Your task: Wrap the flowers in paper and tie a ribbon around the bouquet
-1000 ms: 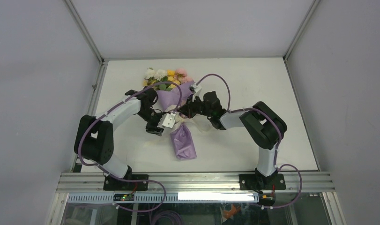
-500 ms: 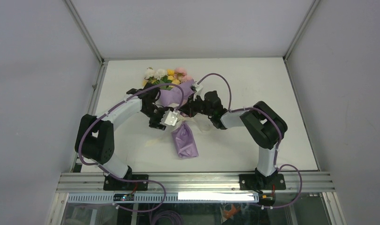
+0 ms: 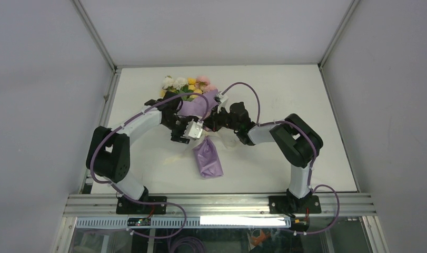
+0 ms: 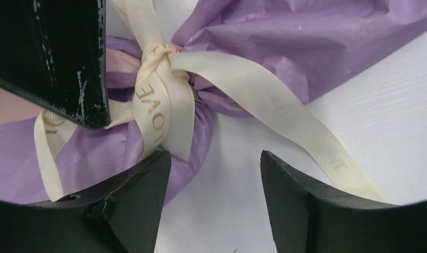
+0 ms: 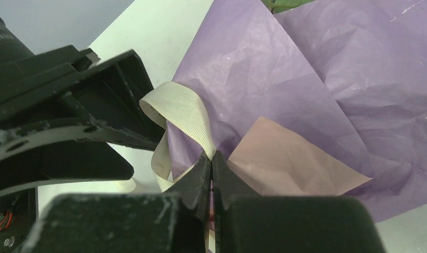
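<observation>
The bouquet (image 3: 198,110) lies mid-table, its flowers (image 3: 186,84) at the far end and the lilac paper (image 3: 207,161) tapering toward me. The cream ribbon (image 4: 161,100) is knotted round the paper's waist, and one free end (image 4: 290,126) trails across the table. My left gripper (image 4: 215,158) hovers just below the knot, open, with the paper's edge and bare table between its fingers (image 4: 135,195). My right gripper (image 5: 211,158) is shut on a ribbon loop (image 5: 182,113) beside the purple paper (image 5: 285,79), where the sheet's pale pink face (image 5: 290,168) shows. Both grippers meet at the bouquet's waist (image 3: 203,126).
An aluminium rail (image 3: 216,203) runs along the near edge with both arm bases on it. Grey walls enclose the white table (image 3: 295,95) on three sides. A pale ribbon end (image 3: 174,158) lies left of the paper's tail.
My left gripper's jaws have widened and it has shifted slightly away from me toward the knot. The right gripper has stayed shut in place.
</observation>
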You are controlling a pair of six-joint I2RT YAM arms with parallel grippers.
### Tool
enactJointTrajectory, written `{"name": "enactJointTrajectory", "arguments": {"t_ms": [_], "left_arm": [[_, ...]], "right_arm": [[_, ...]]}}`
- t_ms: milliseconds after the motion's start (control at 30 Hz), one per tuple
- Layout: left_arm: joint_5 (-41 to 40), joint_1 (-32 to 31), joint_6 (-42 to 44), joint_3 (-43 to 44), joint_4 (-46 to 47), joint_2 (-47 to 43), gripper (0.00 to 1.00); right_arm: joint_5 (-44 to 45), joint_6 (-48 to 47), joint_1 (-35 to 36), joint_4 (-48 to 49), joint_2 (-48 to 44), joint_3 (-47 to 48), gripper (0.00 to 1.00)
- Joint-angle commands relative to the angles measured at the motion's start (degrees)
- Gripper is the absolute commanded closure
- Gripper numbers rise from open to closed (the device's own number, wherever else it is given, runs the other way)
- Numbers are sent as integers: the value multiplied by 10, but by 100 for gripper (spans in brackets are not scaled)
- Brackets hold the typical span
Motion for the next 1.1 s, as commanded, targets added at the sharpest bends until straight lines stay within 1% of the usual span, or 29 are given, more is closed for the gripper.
{"name": "enactJointTrajectory", "arguments": {"t_ms": [0, 67, 100, 167, 267, 467, 567, 800, 833, 900, 933, 1067], "left_arm": [[33, -20, -22, 19, 46, 6, 36], [37, -27, -29, 18, 46, 6, 44], [38, -29, -30, 16, 47, 6, 46], [39, -33, -36, 15, 51, 6, 46], [31, -36, -68, 18, 76, 8, 48], [-4, -38, -101, 8, 129, 9, 55], [-15, -40, -109, 3, 139, 7, 63], [-20, -44, -121, -6, 146, 3, 87], [-20, -45, -122, -7, 147, 3, 88], [-24, -45, -122, -9, 149, 3, 98], [-26, -45, -122, -10, 150, 3, 100], [-44, -45, -136, -13, 144, -14, 100]], "right_arm": [[2, -10, -5, 24, -7, 4, 100], [4, -11, -4, 23, -8, 3, 100], [3, -11, -5, 23, -7, 3, 100], [2, -11, -5, 24, -7, 2, 100], [0, -10, -5, 25, -6, 1, 100], [-2, -9, -5, 33, -7, -4, 100], [-3, -8, -5, 34, -7, -4, 100], [-4, -7, -6, 34, -7, -4, 100], [-4, -7, -6, 33, -8, -4, 100], [-5, -7, -7, 34, -9, -5, 100], [-5, -7, -7, 34, -9, -5, 100], [-5, -7, -11, 31, -11, -8, 100]]}}
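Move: From the left hand, the ribbon flap hanging from the bouquet's knot is about 3 cm ahead and 3 cm to the right, roughly level. The knot is some 2 cm farther right than the flap and 1 cm lower; the loose ribbon tail's middle is about 4 cm back and 3 cm right of the hand, 3 cm down. The purple paper's lower end lies roughly 7 cm back, 6 cm right and 4 cm down. From the right hand, the flap is about 3 cm back, 1 cm left and 3 cm below. The left hand, fingers about two-thirds open and pointing down to the right, first slides some 2.5 cm right towards the knot and then about 2.5 cm forward at nearly the same height, turning slightly counter-clockwise, to bring the fingertips to the ribbon flap. The fingers narrow on the way and shut completely as the hand comes to rest, pinching the flap just beside the knot, while the right hand stays put and keeps its closed hold on the ribbon loop. ##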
